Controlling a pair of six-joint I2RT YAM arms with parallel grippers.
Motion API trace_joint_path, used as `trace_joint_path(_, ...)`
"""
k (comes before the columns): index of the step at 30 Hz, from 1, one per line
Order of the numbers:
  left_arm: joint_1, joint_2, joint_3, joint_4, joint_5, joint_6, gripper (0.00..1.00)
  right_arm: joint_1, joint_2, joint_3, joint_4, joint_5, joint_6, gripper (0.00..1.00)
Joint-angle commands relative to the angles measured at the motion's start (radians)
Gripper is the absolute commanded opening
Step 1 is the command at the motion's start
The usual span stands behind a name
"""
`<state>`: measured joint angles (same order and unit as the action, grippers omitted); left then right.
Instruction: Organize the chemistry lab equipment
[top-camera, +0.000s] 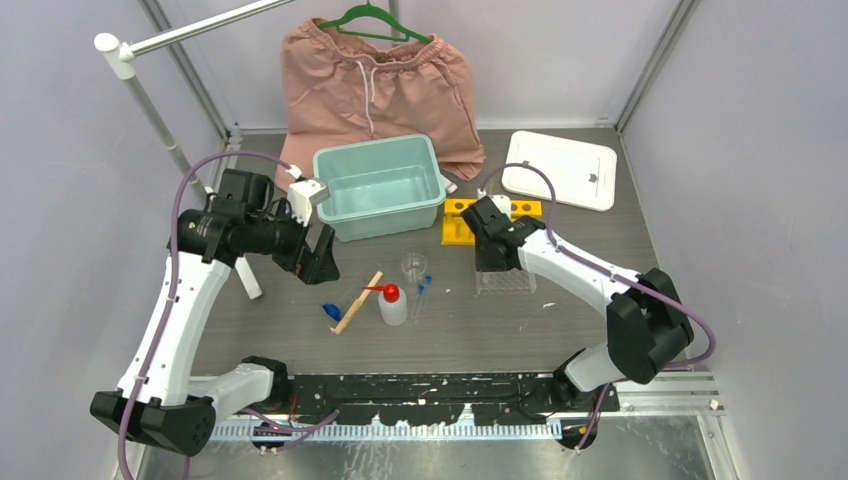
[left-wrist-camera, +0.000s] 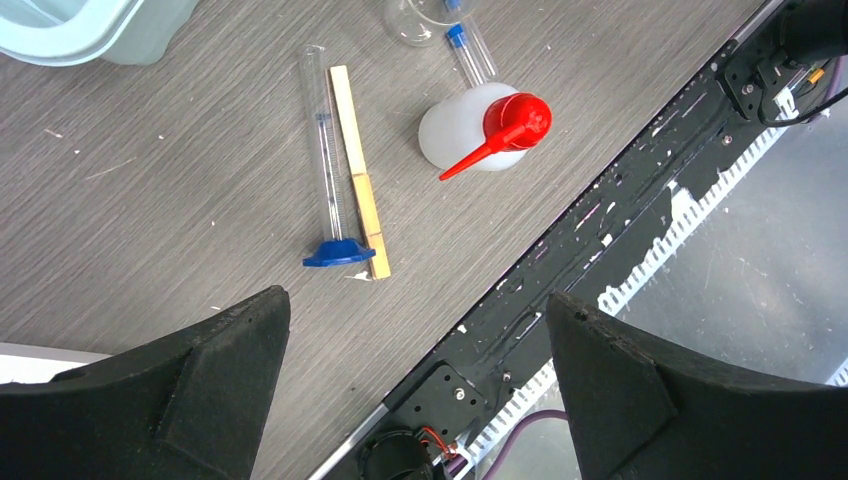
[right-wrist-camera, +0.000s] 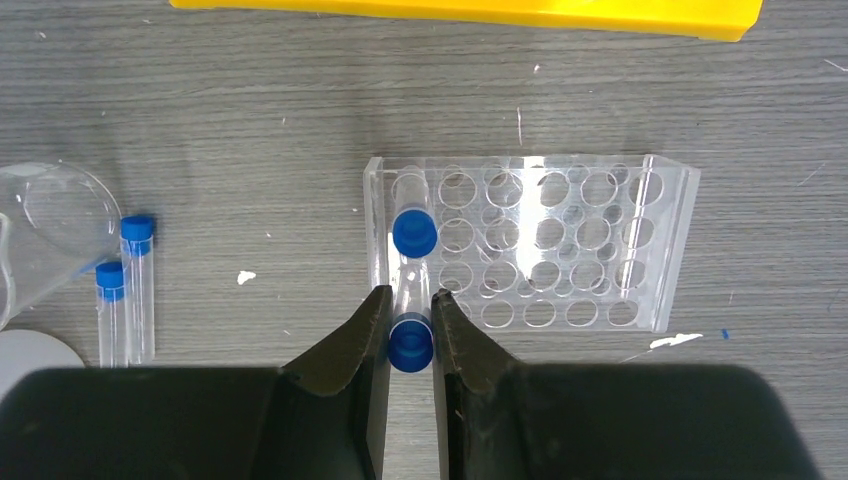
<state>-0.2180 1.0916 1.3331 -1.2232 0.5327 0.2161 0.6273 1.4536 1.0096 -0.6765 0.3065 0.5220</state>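
My right gripper (right-wrist-camera: 410, 298) is shut on a clear blue-capped tube (right-wrist-camera: 410, 342), whose lower end points at the front left corner of the clear rack (right-wrist-camera: 600, 250). Another capped tube (right-wrist-camera: 413, 230) stands in that rack's left column. Two more tubes (right-wrist-camera: 125, 290) lie on the table beside the small beaker (right-wrist-camera: 50, 220). My left gripper (left-wrist-camera: 415, 300) hangs open and empty above the left-middle of the table. Ahead of it lie the wooden stick (left-wrist-camera: 358, 170), a thin clear tube (left-wrist-camera: 325, 160) with a blue foot (left-wrist-camera: 338, 252), and the red-nozzled squeeze bottle (left-wrist-camera: 470, 125).
The yellow rack (top-camera: 458, 215) sits just behind the clear rack (top-camera: 505, 280). A teal bin (top-camera: 380, 185) stands at the back centre, with its white lid (top-camera: 560, 168) to the right. Pink shorts (top-camera: 375, 80) hang on a green hanger behind the bin.
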Motion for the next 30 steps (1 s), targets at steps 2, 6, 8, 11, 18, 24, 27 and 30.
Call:
trace_joint_path(2,-0.001,-0.025,0.031,0.032,-0.001,0.003,1.00,0.007,0.018,0.003,0.044,0.028,0.009,0.01)
trace_joint_path(6,-0.001,-0.028,0.034,0.033,-0.005,0.006,1.00,0.006,0.032,-0.001,0.056,0.022,0.010,0.01)
trace_joint_path(8,-0.001,-0.029,0.034,0.033,-0.007,0.006,1.00,0.007,0.035,-0.002,0.059,0.017,0.012,0.08)
trace_joint_path(11,-0.001,-0.029,0.034,0.032,-0.008,0.006,1.00,0.007,0.024,-0.009,0.061,0.015,0.018,0.21)
trace_joint_path(18,-0.001,-0.029,0.039,0.034,-0.009,0.006,1.00,0.013,-0.051,0.027,0.004,0.014,0.029,0.47)
trace_joint_path(24,-0.001,-0.029,0.044,0.034,-0.005,-0.001,1.00,0.067,-0.125,0.137,-0.091,0.049,0.059,0.50)
trace_joint_path(27,-0.001,-0.033,0.047,0.035,-0.006,-0.002,1.00,0.135,-0.119,0.191,-0.097,0.047,0.093,0.48)
trace_joint_path(30,-0.001,-0.032,0.050,0.034,-0.007,-0.006,1.00,0.213,-0.058,0.232,-0.074,0.014,0.129,0.47)
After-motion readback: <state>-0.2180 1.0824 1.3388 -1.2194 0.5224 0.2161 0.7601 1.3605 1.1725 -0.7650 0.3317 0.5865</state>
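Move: The right hand holds a blue-capped test tube in a near-left hole of the clear rack. The rack's middle lies about 4 cm to the right, 2 cm ahead and 6 cm below, and another capped tube stands some 3 cm ahead. The yellow rack is roughly 12 cm ahead and 1 cm right; two loose tubes lie about 12 cm left, level with the hand. From the left hand, the clear rack is some 34 cm right, 8 cm ahead and 21 cm below. The right hand lowers the tube about 1 cm into the rack, opens, then rises 9 cm, veering left. ##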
